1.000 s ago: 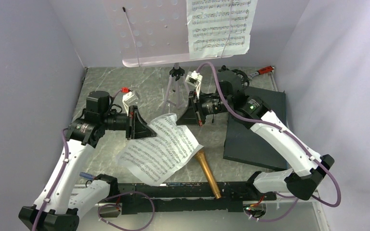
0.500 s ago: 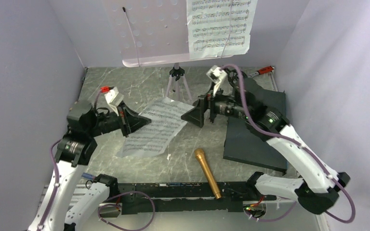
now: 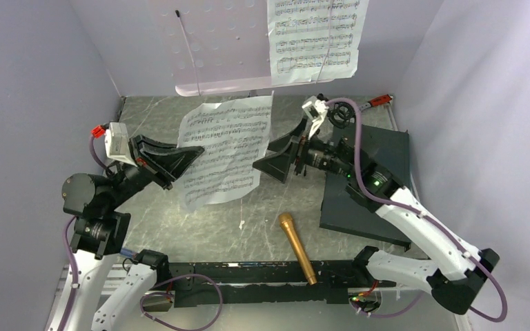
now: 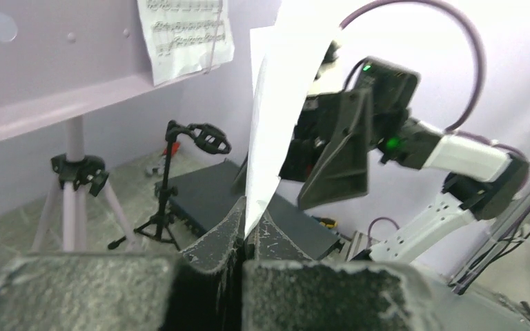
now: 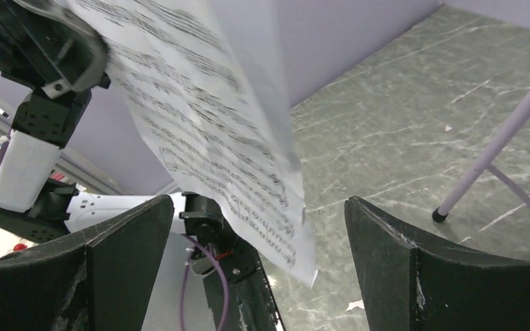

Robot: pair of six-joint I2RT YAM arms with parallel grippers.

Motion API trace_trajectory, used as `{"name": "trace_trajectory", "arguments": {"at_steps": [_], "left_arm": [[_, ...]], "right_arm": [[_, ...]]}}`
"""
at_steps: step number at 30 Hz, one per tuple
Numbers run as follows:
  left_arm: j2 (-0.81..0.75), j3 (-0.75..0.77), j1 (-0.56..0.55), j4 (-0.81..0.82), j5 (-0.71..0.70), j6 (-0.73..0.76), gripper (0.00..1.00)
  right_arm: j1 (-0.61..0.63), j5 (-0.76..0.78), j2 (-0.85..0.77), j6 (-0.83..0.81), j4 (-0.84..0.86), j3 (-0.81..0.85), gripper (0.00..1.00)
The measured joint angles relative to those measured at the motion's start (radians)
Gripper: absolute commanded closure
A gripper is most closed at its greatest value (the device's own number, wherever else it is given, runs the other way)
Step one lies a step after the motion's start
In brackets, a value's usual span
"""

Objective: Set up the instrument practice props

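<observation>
My left gripper (image 3: 192, 153) is shut on the left edge of a white music sheet (image 3: 228, 148) and holds it upright above the table, below the lilac music stand (image 3: 214, 48). In the left wrist view the sheet (image 4: 276, 117) rises edge-on from the shut gripper (image 4: 243, 238). My right gripper (image 3: 276, 158) stands open just right of the sheet, apart from it; the sheet (image 5: 207, 117) hangs before the open gripper (image 5: 259, 265). A second sheet (image 3: 314, 38) rests on the stand. The gold microphone (image 3: 297, 247) lies on the table. The black mic stand (image 3: 338, 114) stands at the back right.
A dark grey slab (image 3: 366, 200) lies on the right under my right arm. A red-handled wrench (image 3: 379, 101) sits at the back right corner. The music stand's tripod legs (image 4: 76, 186) stand mid-back. Lilac walls enclose three sides.
The left gripper closed on the sheet and lifted it higher and turned it upright. The right gripper opened, let go of the sheet and stayed beside it.
</observation>
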Motion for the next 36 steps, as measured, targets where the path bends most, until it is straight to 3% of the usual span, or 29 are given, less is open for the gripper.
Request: {"name": "trace_trajectory", "arguments": {"at_steps": [7, 12, 19, 22, 24, 27, 29, 32, 36], "left_arm": [[0.036, -0.013, 0.000, 0.175, 0.022, -0.145, 0.97], [0.035, -0.031, 0.000, 0.224, 0.022, -0.197, 0.97], [0.053, -0.066, 0.000, 0.263, 0.022, -0.234, 0.96], [0.062, -0.066, 0.000, 0.256, 0.023, -0.239, 0.79], [0.061, -0.066, 0.000, 0.243, 0.022, -0.232, 0.65], [0.056, -0.066, 0.000, 0.212, 0.018, -0.216, 0.34], [0.052, -0.066, 0.000, 0.188, 0.013, -0.204, 0.20], [0.045, -0.066, 0.000, 0.142, 0.009, -0.177, 0.07], [0.042, -0.053, 0.000, 0.032, -0.004, -0.105, 0.07]], "right_arm": [[0.000, -0.117, 0.094, 0.059, 0.156, -0.014, 0.10], [0.000, -0.216, 0.113, 0.109, 0.304, -0.014, 0.28], [0.005, -0.309, 0.142, 0.162, 0.420, 0.019, 0.82], [0.008, -0.322, 0.147, 0.162, 0.414, 0.033, 1.00], [0.008, -0.319, 0.147, 0.153, 0.394, 0.040, 1.00], [0.008, -0.301, 0.146, 0.129, 0.350, 0.057, 1.00], [0.008, -0.285, 0.144, 0.105, 0.306, 0.075, 1.00], [0.008, -0.248, 0.136, 0.063, 0.237, 0.098, 1.00], [0.008, -0.179, 0.111, -0.004, 0.117, 0.137, 1.00]]}}
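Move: The sheet still hangs from the closed left fingers; its middle lies about 6 cm to their right, 2 cm ahead and roughly level. From the open right gripper it is about 8 cm to the left, level in reach and some 4 cm up. From the right hand, the music stand's desk is about 25 cm ahead, 2 cm left and 12 cm up, and the gold microphone some 13 cm back, 9 cm right, on the table 40 cm below. Bring the open right gripper up about 5 cm, leftward and a little back onto the sheet's right edge, turning some 20 degrees counter-clockwise, and pinch it shut there; then ease forward, swinging part of that turn back. Hold the left edge with the left hand until that grip closes, then open the left fingers wide while sinking about 3 cm and edging forward. ##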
